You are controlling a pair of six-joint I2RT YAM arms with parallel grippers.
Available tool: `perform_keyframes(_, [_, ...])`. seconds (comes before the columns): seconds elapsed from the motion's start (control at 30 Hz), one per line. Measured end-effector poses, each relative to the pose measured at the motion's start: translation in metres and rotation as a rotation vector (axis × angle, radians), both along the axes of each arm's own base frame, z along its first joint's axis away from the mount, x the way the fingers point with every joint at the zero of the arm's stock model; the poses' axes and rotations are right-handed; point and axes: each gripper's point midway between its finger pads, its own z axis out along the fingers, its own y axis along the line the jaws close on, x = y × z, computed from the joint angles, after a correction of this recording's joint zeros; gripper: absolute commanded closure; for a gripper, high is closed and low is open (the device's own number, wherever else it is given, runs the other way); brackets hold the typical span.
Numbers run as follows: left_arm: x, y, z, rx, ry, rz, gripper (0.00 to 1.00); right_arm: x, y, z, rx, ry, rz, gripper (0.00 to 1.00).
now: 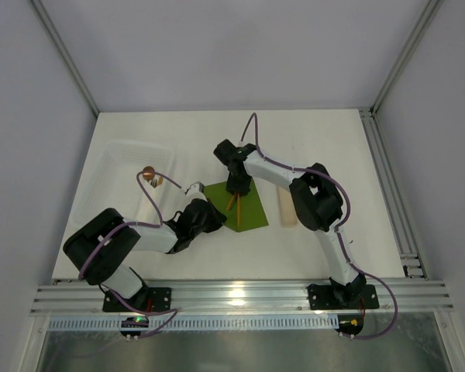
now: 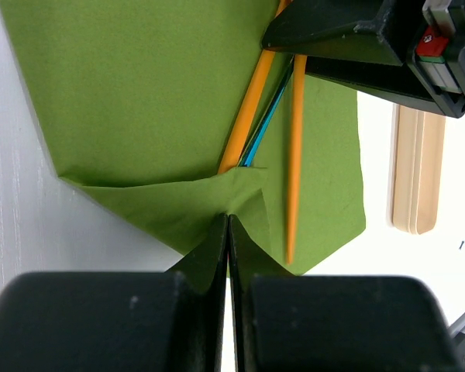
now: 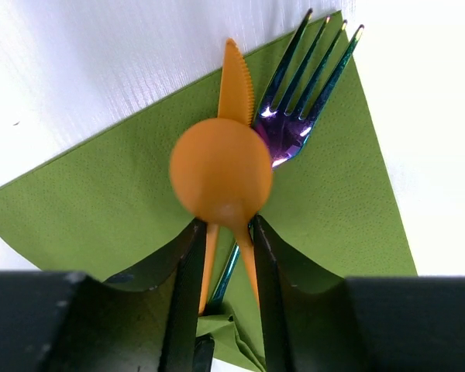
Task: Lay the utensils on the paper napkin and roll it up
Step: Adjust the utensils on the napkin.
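Observation:
The olive-green paper napkin (image 1: 252,211) (image 2: 155,93) (image 3: 85,209) lies flat in the middle of the table. On it rest the utensils (image 1: 234,204): an orange spoon (image 3: 221,170), an orange knife (image 3: 234,85) and an iridescent fork (image 3: 298,116), handles side by side (image 2: 252,101). My right gripper (image 1: 239,188) (image 3: 225,226) stands over the handles with its jaws half closed round them, the pads touching the two orange ones. My left gripper (image 1: 207,215) (image 2: 229,222) is shut on the napkin's near corner, which is pinched up into a fold.
A clear plastic tray (image 1: 116,159) stands at the left with small brown items (image 1: 151,177) in it. A pale wooden narrow tray lies on the table right of the napkin. An aluminium rail (image 1: 391,186) runs along the right edge.

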Motion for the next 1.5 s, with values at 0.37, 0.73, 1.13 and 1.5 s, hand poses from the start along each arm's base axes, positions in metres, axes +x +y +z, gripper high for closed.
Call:
perform_keyframes(0.37, [0.000,0.000,0.000,-0.001,-0.001,0.000,1.00,0.000,-0.002,0.000,-0.013,-0.002,0.004,0.47])
perform_keyframes(0.73, [0.000,0.000,0.001,0.000,0.000,-0.001,1.00,-0.011,-0.010,0.001,-0.015,0.003,0.019,0.44])
perform_keyframes(1.13, [-0.002,0.001,0.000,-0.001,0.004,-0.005,1.00,-0.031,0.009,0.033,0.070,-0.024,0.087,0.35])
perform_keyframes(1.5, [-0.003,0.001,0.001,0.000,0.003,-0.007,1.00,-0.041,0.026,0.036,0.082,-0.022,0.100,0.29])
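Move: The right hand's fingers straddle the spoon's neck; the spoon's middle is about 4 cm back from that hand and in line with it sideways. The fork's middle is about 1 cm ahead and 1 cm to the right, the knife's about 1 cm back and 1 cm to the left, all just below it. The folded napkin corner is some 8 cm back and 3 cm left. From the left hand, at that corner, the spoon's middle is roughly 4 cm ahead and 4 cm right. After a slight further squeeze and a small shift right, the right hand opens its fingers off the spoon's neck, then draws back and up about 4 cm each. It swings some 3 cm left over the utensils towards the folded corner, turning slightly counter-clockwise while the fingers spread wider. The left hand stays in place, shut, still holding the napkin corner down. ##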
